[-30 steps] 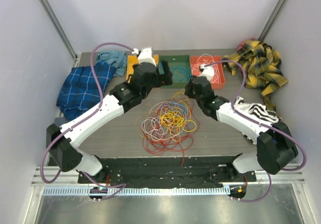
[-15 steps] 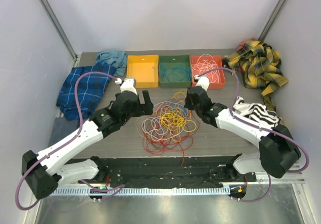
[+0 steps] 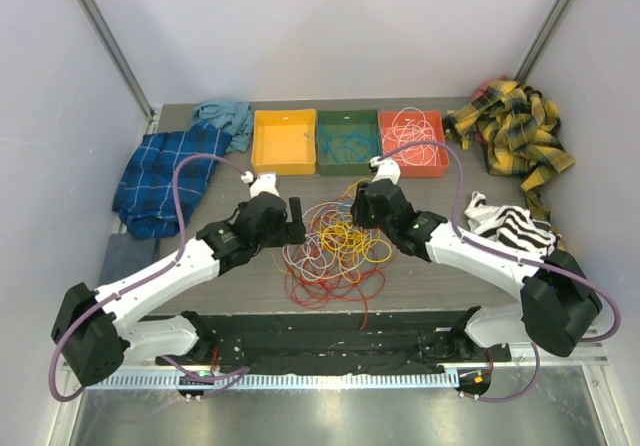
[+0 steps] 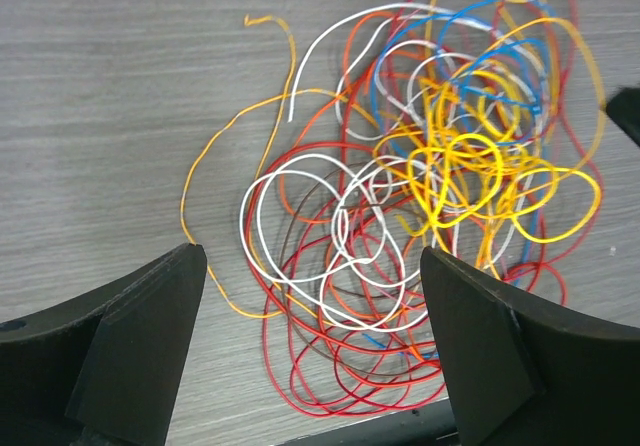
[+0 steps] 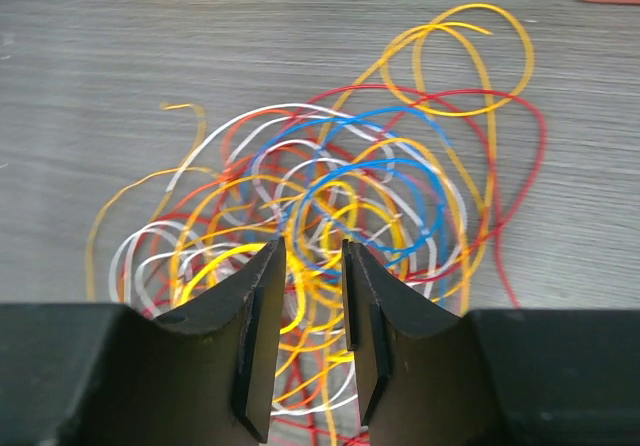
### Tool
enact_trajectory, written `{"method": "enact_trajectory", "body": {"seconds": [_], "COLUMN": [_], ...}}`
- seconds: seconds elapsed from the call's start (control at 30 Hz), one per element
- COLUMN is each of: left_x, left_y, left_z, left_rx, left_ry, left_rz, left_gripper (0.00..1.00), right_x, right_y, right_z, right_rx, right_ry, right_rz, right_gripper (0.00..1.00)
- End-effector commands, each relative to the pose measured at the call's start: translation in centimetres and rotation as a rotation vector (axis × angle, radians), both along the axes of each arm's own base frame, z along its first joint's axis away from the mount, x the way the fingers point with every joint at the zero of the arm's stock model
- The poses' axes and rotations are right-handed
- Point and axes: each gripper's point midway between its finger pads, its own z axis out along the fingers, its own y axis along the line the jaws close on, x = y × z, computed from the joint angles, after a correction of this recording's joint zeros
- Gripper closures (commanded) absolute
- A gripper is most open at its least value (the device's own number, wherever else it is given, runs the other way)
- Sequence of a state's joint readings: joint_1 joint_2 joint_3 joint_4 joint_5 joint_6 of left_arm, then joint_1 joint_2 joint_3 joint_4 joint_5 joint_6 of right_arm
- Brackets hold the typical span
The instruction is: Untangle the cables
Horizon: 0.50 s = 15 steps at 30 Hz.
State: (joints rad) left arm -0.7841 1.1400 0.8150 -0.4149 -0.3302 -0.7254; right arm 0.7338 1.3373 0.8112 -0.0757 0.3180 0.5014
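Observation:
The cables (image 3: 335, 241) lie in one tangled heap of red, orange, yellow, white and blue loops at the middle of the table. My left gripper (image 3: 297, 221) hovers at the heap's left edge, open wide. In the left wrist view its gripper (image 4: 312, 256) straddles red and white loops of the cables (image 4: 420, 196) without touching them. My right gripper (image 3: 362, 209) hangs over the heap's far right side. In the right wrist view its gripper (image 5: 310, 251) is open by a narrow gap, with yellow and blue cables (image 5: 350, 196) below and nothing pinched.
Three trays stand in a row at the back: an orange tray (image 3: 284, 144), a green tray (image 3: 348, 116) with blue loops, and a red tray (image 3: 443, 151) with white loops. A blue plaid cloth (image 3: 160, 176) lies left. A yellow plaid cloth (image 3: 515, 136) and a striped cloth (image 3: 510, 221) lie right.
My left arm has swung back from the orange tray to the heap's left edge. My right gripper has moved from near the red tray to over the heap.

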Motion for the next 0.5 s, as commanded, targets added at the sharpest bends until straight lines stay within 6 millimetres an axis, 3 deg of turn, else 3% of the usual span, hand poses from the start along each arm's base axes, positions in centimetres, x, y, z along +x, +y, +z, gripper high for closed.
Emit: {"method": "enact_trajectory", "body": {"seconds": [0.0, 0.1, 0.17, 0.27, 0.37, 0.47], "left_x": [1.1, 1.5, 1.6, 1.5, 1.2, 0.9], "left_y": [0.1, -0.2, -0.7, -1.0, -1.0, -0.8], "left_z": [0.9, 1.6, 2.3, 2.5, 2.7, 2.5], "left_rx": [-0.026, -0.052, -0.071, -0.080, -0.087, -0.103], "left_ry": [-0.012, -0.020, -0.026, -0.018, -0.014, -0.012], "left_rz": [0.076, 0.091, 0.082, 0.064, 0.060, 0.063], "left_gripper": [0.07, 0.08, 0.09, 0.09, 0.09, 0.10], "right_x": [-0.8, -0.1, 0.3, 0.1, -0.1, 0.1], "right_y": [1.4, 1.0, 1.7, 3.1, 3.5, 2.5], "right_z": [2.1, 0.2, -2.1, -3.7, -3.7, -3.3], "right_rx": [0.063, 0.006, -0.045, -0.051, -0.051, -0.083], "right_ry": [-0.047, -0.016, 0.047, 0.078, 0.065, 0.044], "right_rz": [0.032, -0.010, 0.008, 0.028, 0.016, -0.019], "right_gripper": [0.63, 0.64, 0.65, 0.68, 0.67, 0.59]}}
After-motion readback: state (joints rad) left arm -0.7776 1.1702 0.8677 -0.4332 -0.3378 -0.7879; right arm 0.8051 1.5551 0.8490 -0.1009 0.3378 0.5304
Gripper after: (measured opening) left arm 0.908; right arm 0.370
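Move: The yellow and blue coils of the tangled cables lie almost straight below the right hand, about 12 cm down, 2 cm to its left and 1 cm back. The white loops are some 9 cm to its left and 6 cm back, and the red loops 4 cm left and 14 cm back. The green bin stands roughly 20 cm ahead and 2 cm left. From the left hand, those coils lie about 12 cm right, 4 cm ahead and 13 cm down. The yellow and blue coils are approached from above by the right hand. It first eases about a centimetre left at the same height, then sinks some 7 cm towards them, still edging left. Its fingers tip down nearly 10 degrees and stay slightly open; no touch on the strands can be made out. ##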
